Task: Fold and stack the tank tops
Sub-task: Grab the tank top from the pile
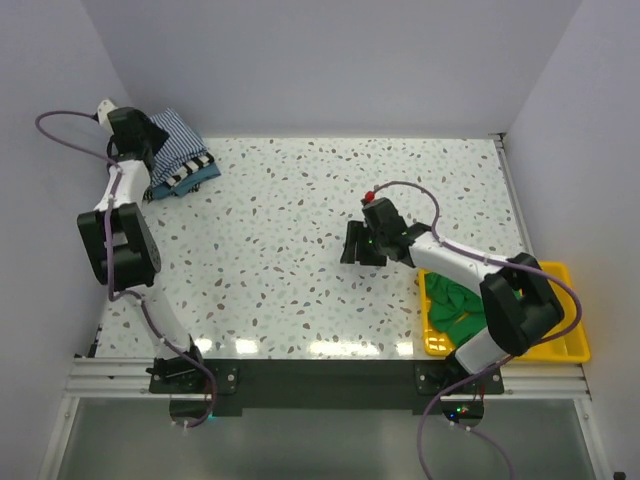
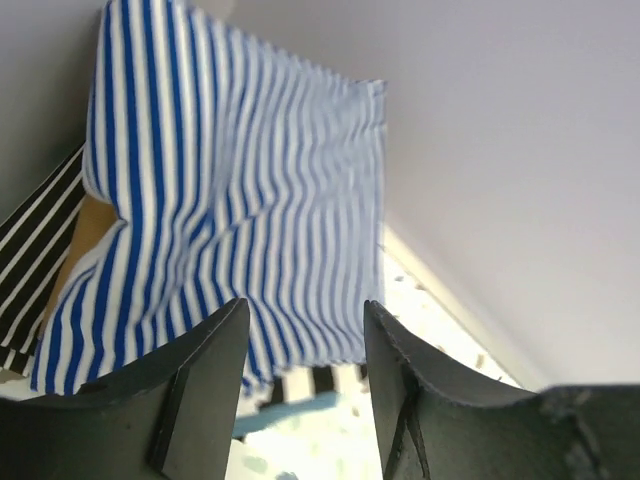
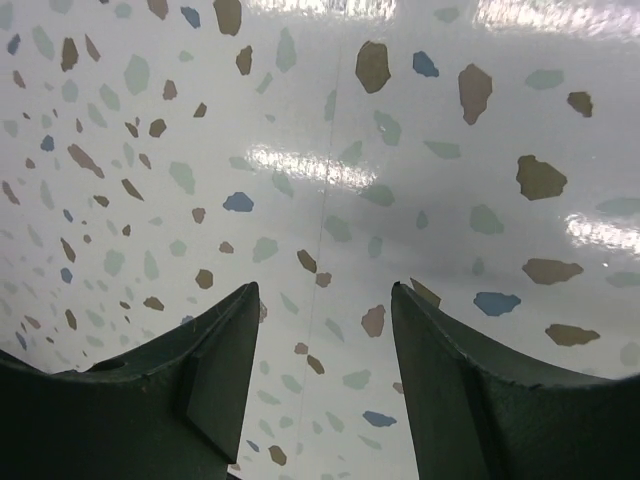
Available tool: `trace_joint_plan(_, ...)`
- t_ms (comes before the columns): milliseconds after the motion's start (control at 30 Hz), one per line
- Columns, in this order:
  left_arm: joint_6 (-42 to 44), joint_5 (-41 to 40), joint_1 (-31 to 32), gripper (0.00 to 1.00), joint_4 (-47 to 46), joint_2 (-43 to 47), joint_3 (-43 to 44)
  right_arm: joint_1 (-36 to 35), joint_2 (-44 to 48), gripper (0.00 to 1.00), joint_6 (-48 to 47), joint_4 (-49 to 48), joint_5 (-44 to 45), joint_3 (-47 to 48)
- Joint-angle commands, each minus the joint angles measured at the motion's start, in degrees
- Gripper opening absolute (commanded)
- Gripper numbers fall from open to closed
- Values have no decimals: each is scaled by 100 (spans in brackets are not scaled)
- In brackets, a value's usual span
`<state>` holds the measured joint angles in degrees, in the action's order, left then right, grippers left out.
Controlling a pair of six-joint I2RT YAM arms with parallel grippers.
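Note:
A stack of folded tank tops lies in the far left corner of the table. The blue-and-white striped top (image 1: 180, 140) (image 2: 230, 200) is uppermost. Under it show a black-and-white striped one (image 1: 186, 177) (image 2: 30, 260), a tan one (image 2: 85, 225) and a teal edge (image 1: 207, 174) (image 2: 290, 415). My left gripper (image 1: 152, 138) (image 2: 305, 310) hovers at the stack's near edge, open, and the striped cloth lies beyond its tips with nothing between them. My right gripper (image 1: 362, 246) (image 3: 325, 290) stands open over bare table. A green tank top (image 1: 455, 305) lies crumpled in the yellow tray (image 1: 562, 348).
White walls close in the table at the back and on both sides, and the stack sits right against the left corner. The yellow tray rests at the near right edge beside the right arm's base. The speckled tabletop (image 1: 290, 230) (image 3: 420, 120) stretches between the two arms.

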<state>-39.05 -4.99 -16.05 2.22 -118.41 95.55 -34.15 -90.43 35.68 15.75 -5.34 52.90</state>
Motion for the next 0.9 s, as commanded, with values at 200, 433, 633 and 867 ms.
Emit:
trace_joint_plan(200,-481,464,1401,55,113,3293,-1938,84,1431,60,210,1904,1957,721)
trace_joint_plan(433,-393,868,4026,55,280,4431,-3568,830,3038,65,887,3546,2599,124)
trace_joint_plan(633,-147,1009,5838,56,314,5011,-4456,980,3761,77,1792,5058,3487,-279)
trace_joint_plan(867,-121,1281,6536,56,103,5381,-5099,1033,3964,86,3120,5413,3716,-421)
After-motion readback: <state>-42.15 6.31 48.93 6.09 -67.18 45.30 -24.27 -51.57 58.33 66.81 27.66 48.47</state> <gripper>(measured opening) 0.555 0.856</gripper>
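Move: The green tank top in the yellow bin lies about 31 cm to the right of my right hand, some 12 cm back and 4 cm below it. The bin's middle is about 10 cm to the right of that tank top, level with it. From my left hand the green tank top is far off, roughly 86 cm to the right and 42 cm back. Just below that hand, about 10 cm down, 4 cm ahead and 2 cm left, the folded striped tank top rests on the pile. I swing my empty right hand about 22 cm right and 11 cm back, arching up and then starting down over the left part of the yellow bin, turning clockwise some 45 degrees as its fingers open wider. Meanwhile my left hand withdraws from the pile, up over and down again, roughly 47 cm right and 38 cm back to mid-table, turning clockwise and staying open. ##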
